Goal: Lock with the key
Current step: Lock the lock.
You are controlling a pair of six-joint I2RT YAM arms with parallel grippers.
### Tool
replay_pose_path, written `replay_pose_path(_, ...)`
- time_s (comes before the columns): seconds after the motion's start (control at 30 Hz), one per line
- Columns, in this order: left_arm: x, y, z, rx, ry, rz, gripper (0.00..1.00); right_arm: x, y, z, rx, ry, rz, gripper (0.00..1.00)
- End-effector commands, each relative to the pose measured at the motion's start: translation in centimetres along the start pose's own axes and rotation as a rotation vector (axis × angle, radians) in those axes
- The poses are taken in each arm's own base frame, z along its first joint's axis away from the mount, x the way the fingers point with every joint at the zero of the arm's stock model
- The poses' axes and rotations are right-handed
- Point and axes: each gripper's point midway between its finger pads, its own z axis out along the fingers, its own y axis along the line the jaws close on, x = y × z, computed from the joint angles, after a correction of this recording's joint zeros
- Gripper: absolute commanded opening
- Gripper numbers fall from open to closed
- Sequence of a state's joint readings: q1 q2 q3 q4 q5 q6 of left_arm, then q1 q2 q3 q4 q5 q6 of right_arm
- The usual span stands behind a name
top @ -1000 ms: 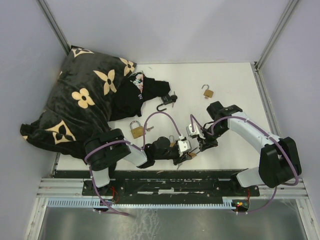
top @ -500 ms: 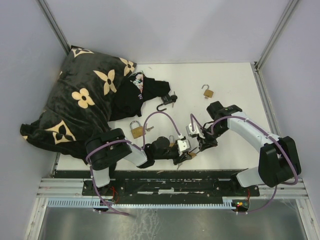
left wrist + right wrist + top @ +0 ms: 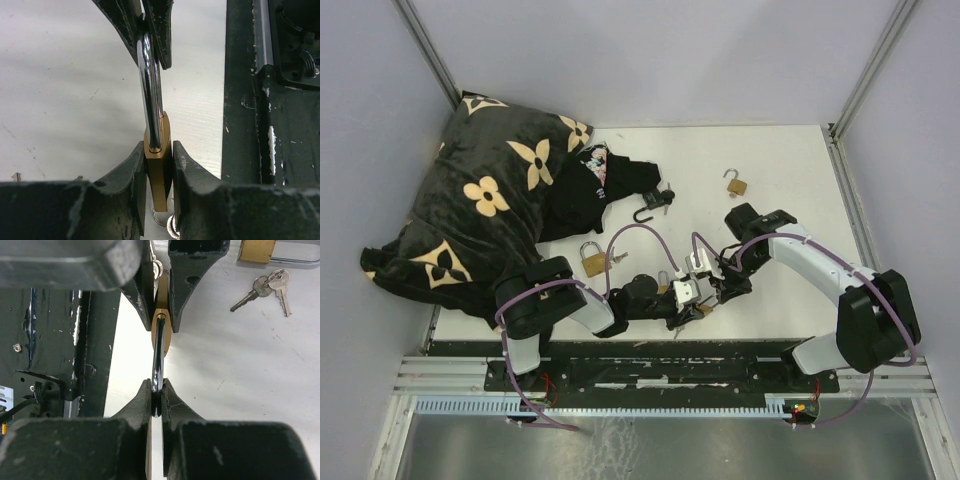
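A small brass padlock (image 3: pixel 161 131) is held between both grippers near the table's front edge. My left gripper (image 3: pixel 159 152) is shut on its brass body. My right gripper (image 3: pixel 156 390) is shut on the top of the steel shackle (image 3: pixel 158 352), which stands out of the body. Under the body a metal key ring (image 3: pixel 172 225) shows; the key itself is hidden by my left fingers. From above, the left gripper (image 3: pixel 686 298) and the right gripper (image 3: pixel 712 288) meet tip to tip.
Another brass padlock (image 3: pixel 592 262) lies with its keys (image 3: pixel 617 257) to the left, and also shows in the right wrist view with keys (image 3: pixel 267 286). An open padlock (image 3: pixel 735 184) and a black padlock (image 3: pixel 657 200) lie farther back. A black flowered pillow (image 3: pixel 485 195) fills the left. The dark base rail (image 3: pixel 270 125) runs close by.
The right arm has shifted slightly to the left, toward the left gripper. Both grips on the padlock are unchanged.
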State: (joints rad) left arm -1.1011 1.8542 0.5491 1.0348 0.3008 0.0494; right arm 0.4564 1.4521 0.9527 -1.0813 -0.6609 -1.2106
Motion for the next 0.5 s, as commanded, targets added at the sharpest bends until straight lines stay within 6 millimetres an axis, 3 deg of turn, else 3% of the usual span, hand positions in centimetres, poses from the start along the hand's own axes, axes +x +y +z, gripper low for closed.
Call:
replay_pose_path(0.0,0.5,2.7,0.5,-0.113,0.007,0.056,0.03,2.0,2.7,5.0,-0.193,0.045,0.020,0.04)
replay_pose_path(0.03,0.6,2.7,0.5,-0.112,0.012,0.056,0.03,1.6,2.6,4.6,-0.196,0.043,0.029,0.17)
replay_pose_path(0.07,0.6,2.6,0.4,-0.111,0.013,0.054,0.03,1.1,2.3,3.9,-0.186,0.036,0.038,0.40)
replay_pose_path(0.1,0.7,2.6,0.2,-0.110,0.016,0.051,0.03,0.6,1.8,3.1,-0.163,0.022,0.042,0.57)
replay_pose_path(0.17,0.8,2.6,0.0,-0.113,0.018,0.043,0.03,-0.4,1.0,1.6,-0.099,-0.029,0.060,0.73)
replay_pose_path(0.23,0.9,2.6,-0.4,-0.118,0.019,0.034,0.03,-1.5,0.3,0.0,-0.029,-0.078,0.067,0.81)
replay_pose_path(0.47,-0.3,2.3,-1.1,-0.118,-0.022,0.008,0.03,-3.4,-1.9,-5.4,0.162,-0.172,0.099,0.86)
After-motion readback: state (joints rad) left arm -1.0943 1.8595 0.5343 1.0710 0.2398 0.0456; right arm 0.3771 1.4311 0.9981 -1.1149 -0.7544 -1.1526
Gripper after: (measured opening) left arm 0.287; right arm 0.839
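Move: The right hand already pinches the shackle end of the padlock; the padlock's brass body is about 3 cm to its left, 2 cm back and 2 cm lower. On the table, some 7 cm below the right hand, a pair of loose keys lies about 3 cm ahead and 7 cm left, and a small padlock roughly 2 cm ahead and 10 cm left. For the left hand, the padlock is right between the fingertips, about 1 cm to its right. Dipping barely 1 cm down, left and back as its fingers spread wide, the right hand lets go of the shackle, then reverses and lifts about 3 cm, also moving some 2 cm forward and a little right, clear of the padlock. The left fingers keep their hold on the brass body while that hand eases about 1 cm forward and turns slightly counter-clockwise. ##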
